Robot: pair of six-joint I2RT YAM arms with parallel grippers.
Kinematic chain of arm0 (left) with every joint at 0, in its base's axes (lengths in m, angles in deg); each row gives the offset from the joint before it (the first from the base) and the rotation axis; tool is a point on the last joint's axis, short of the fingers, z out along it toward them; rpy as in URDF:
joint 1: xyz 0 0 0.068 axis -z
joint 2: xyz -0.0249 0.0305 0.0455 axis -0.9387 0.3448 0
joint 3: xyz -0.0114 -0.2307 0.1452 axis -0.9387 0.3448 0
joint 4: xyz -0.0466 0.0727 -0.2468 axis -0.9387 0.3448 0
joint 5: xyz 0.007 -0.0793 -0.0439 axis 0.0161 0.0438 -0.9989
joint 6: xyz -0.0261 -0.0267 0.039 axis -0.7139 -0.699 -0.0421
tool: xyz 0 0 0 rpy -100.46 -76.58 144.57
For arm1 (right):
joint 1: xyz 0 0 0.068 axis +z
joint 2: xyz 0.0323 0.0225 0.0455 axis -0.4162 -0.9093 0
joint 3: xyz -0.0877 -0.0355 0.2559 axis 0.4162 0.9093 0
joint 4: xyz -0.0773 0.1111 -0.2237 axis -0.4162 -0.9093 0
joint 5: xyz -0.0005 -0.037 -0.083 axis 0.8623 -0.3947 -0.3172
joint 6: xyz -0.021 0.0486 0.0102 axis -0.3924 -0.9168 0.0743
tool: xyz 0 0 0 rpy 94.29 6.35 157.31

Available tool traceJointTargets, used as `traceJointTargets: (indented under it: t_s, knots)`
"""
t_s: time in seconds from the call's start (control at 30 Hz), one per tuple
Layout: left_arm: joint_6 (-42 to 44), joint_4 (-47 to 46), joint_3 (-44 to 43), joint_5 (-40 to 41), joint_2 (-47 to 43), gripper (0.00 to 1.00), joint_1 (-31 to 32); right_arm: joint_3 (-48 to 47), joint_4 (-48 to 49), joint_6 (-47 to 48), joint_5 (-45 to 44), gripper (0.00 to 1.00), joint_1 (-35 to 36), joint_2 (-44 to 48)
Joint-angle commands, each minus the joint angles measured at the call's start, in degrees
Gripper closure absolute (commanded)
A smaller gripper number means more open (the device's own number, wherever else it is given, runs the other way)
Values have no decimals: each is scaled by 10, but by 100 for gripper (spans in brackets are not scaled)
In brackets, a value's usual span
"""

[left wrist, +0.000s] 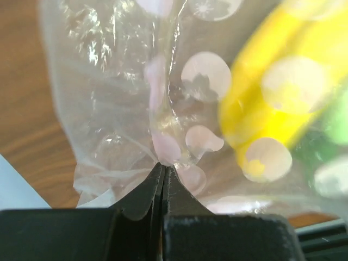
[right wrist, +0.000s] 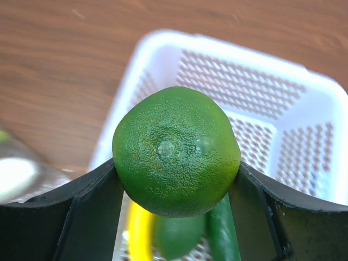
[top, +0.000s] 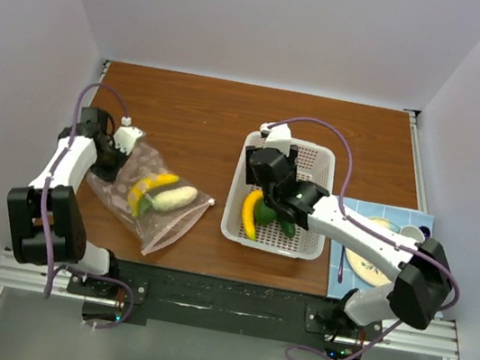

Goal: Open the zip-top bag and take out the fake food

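Observation:
The zip-top bag (top: pixel 150 202) lies on the wooden table at the left, with a yellow piece (top: pixel 149 188) and a pale piece (top: pixel 175 195) of fake food inside. My left gripper (top: pixel 124 151) is shut on the bag's far edge. The left wrist view shows its tips (left wrist: pixel 163 167) pinching the crinkled plastic (left wrist: pixel 109 109), yellow food (left wrist: pixel 272 103) behind it. My right gripper (right wrist: pixel 176 174) is shut on a round green fruit (right wrist: pixel 176 147) above the white basket (right wrist: pixel 261 103). In the top view the gripper (top: pixel 271 168) hides the fruit.
The white perforated basket (top: pixel 321 161) holds a yellow banana (top: pixel 251 214) and green pieces (top: pixel 269 212). A cream plate (top: pixel 371 263) on a blue mat (top: pixel 356 209) sits at the right, partly under my right arm. White walls enclose the table.

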State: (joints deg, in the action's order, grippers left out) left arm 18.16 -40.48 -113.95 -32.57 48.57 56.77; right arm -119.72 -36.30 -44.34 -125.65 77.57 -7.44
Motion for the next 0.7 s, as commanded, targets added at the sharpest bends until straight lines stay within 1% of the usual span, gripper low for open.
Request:
traceJointTargets:
  t_s: [0.0, 0.03, 0.07, 0.1, 0.13, 0.27, 0.37, 0.4, 0.43, 0.47, 0.5, 0.53, 0.6, 0.63, 0.67]
  knots:
    - [-3, 112, -63, -110, -42, 100, -1, 0, -122, -70, -52, 84, 1, -55]
    - [-3, 120, -63, -110, -47, 100, -1, 2, -131, -79, -42, 73, -3, -66]
    - [3, 125, -61, -110, -57, 100, -2, 4, -132, -90, -35, 45, -6, -69]
    - [4, 131, -60, -109, -63, 100, -2, 7, -131, -93, -31, 33, -8, -72]
    - [7, 134, -58, -106, -69, 100, -1, 7, -129, -100, -30, 2, -7, -72]
    - [14, 134, -47, -81, -95, 100, -2, 0, -119, -89, -37, 1, -7, -51]
    - [5, 110, -27, -53, -98, 100, -2, -14, -100, -50, -37, 1, 6, -27]
    - [0, 88, -20, -44, -96, 100, -2, -27, -99, -41, -42, 1, 12, -23]
    - [-5, 81, -16, -34, -86, 90, -2, -36, -102, -23, -52, 1, 32, -21]
    - [-8, 75, -16, -15, -81, 83, -2, -57, -109, -19, -70, 1, 44, -20]
    - [-10, 68, -21, -7, -77, 72, -2, -65, -115, -12, -80, 1, 57, -17]
    - [-10, 68, -35, -5, -75, 70, -5, -72, -115, 2, -86, 1, 86, -16]
    - [-11, 78, -56, -6, -75, 62, -6, -82, -116, 5, -84, 1, 113, -14]
    - [-10, 82, -82, -8, -75, 62, -5, -82, -115, 2, -79, 1, 141, -12]
    - [-10, 86, -96, -9, -74, 62, -5, -73, -112, -1, -78, 1, 156, -13]
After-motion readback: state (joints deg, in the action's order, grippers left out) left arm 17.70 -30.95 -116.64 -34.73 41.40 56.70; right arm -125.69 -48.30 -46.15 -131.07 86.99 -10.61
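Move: The right hand already holds the green fruit over the white basket; the free spot for it is about 3 cm to the right and some 16 cm below. From this hand, the orange pumpkin lies some 3 cm ahead and 2 cm left, the basket's avocado 4 cm back and level sideways, the cucumber 4 cm back and 4 cm right, all equally low. The left hand still pinches the zip-top bag's far-left end; the bagged banana is level ahead, about 12 cm right and 5 cm lower, the white vegetable 5 cm farther right. Down into the basket goes the right hand, roughly 9 cm, easing right and back with its fingers tipping a little lower; the fingers spread wide to let go of the green fruit, then the hand climbs back out and swings left towards the bag. Meanwhile the left hand rises about 5 cm to the right, draws back, sinks slightly and opens, releasing the bag end. ##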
